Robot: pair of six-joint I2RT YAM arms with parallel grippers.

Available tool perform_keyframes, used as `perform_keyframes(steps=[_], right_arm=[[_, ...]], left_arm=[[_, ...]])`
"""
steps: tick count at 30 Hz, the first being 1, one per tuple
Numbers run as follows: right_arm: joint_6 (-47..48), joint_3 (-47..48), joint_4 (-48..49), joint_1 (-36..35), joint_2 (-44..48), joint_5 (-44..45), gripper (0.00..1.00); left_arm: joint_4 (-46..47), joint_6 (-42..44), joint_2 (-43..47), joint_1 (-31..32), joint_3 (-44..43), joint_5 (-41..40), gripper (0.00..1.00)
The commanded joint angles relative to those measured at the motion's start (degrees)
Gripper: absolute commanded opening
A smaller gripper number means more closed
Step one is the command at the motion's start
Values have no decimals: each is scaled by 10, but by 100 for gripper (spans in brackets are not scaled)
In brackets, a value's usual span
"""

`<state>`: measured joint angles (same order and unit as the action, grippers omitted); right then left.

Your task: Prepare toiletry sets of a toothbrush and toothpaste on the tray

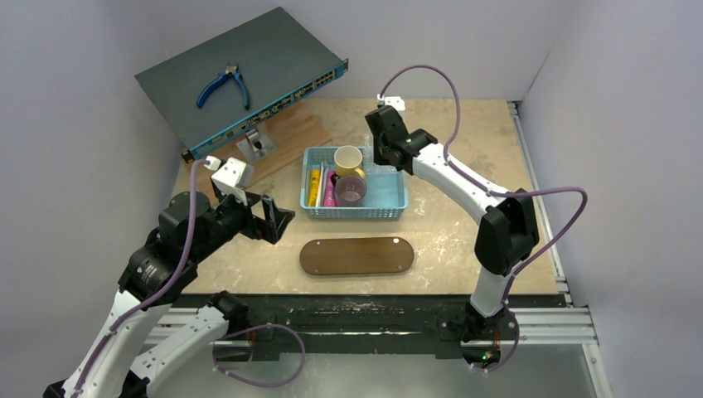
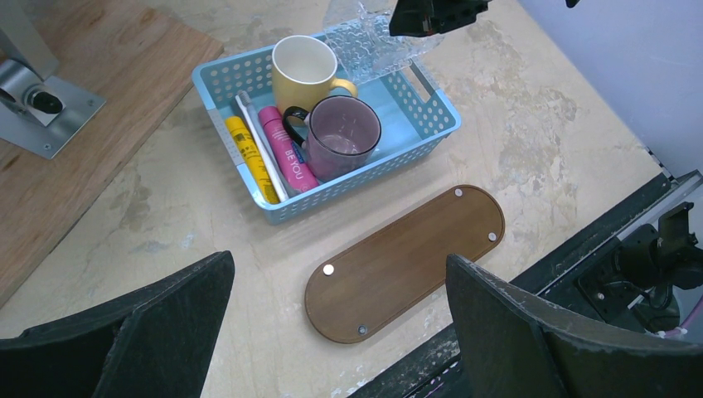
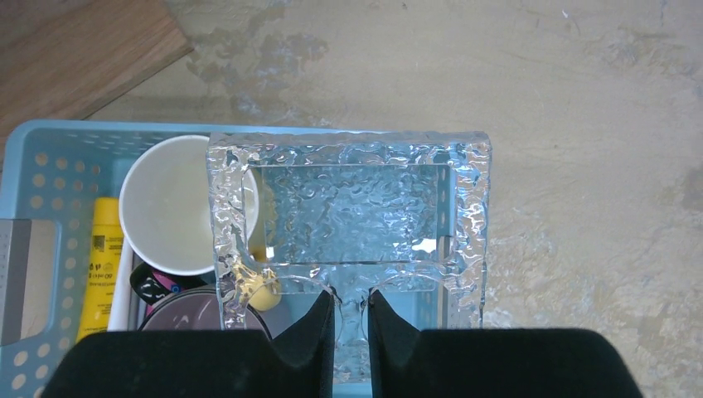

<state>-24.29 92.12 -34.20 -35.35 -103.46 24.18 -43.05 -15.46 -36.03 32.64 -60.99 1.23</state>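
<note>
The dark-brown oval tray (image 1: 356,255) (image 2: 406,261) lies bare on the table in front of the blue basket (image 1: 396,205) (image 2: 332,192). In the basket's left part lie a yellow toothpaste (image 2: 249,157) (image 3: 101,265), a white toothbrush (image 2: 262,151) and a pink toothpaste (image 2: 288,159). My right gripper (image 3: 351,300) (image 1: 383,156) is shut on the tab of a clear, rippled rectangular dish (image 3: 348,203) (image 2: 365,41), held above the basket's right part. My left gripper (image 2: 338,261) (image 1: 278,220) hangs open and empty left of the tray.
A yellow mug (image 2: 303,66) (image 3: 170,203) and a purple mug (image 2: 344,133) stand in the basket. At the back left a grey network box (image 1: 240,75) with blue pliers (image 1: 224,83) rests tilted over a wooden board (image 1: 286,133) and a metal stand (image 1: 257,145).
</note>
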Motion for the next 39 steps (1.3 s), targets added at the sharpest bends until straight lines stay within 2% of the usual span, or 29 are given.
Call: perform_keyframes(steps=[1,9,20,32,39], right_arm=[[8,27,-14,-10,35,31,0],[3,18,-41,-36,75,53,0],[-61,-47,-79,-99,141,61,0],[-190,-122,-134,-195,224,102,0],[-258,-151,-170,-249,228,110,0]], left_arm=[[5,5,3,0,-3,-4,98],[5,5,5,0,-3,-4,98],[5,3,12,0,-2,-6,98],[6,3,13,0,-1,-11,98],[5,2,14,1,-1,-11,98]])
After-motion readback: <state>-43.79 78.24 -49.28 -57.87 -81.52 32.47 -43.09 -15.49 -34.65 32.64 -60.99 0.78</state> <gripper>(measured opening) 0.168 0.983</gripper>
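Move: The brown tray, where the clear stand in the right gripper is being taken, has its middle about 25 cm back from that hand, 6 cm left and some 14 cm below. The blue basket's middle is level with the hand, 7 cm left; in it the purple mug sits 4 cm back and 8 cm left, the yellow mug 6 cm ahead and 9 cm left. From the left hand the tray is about 3 cm ahead, 17 cm right and well below. Keep the right gripper shut on the clear stand and carry it straight back towards the tray, about 17 cm, out over the basket's near side. Lift some 5 cm early on, then let it settle a couple of centimetres and ease slightly left, keeping the wrist almost as it is. ##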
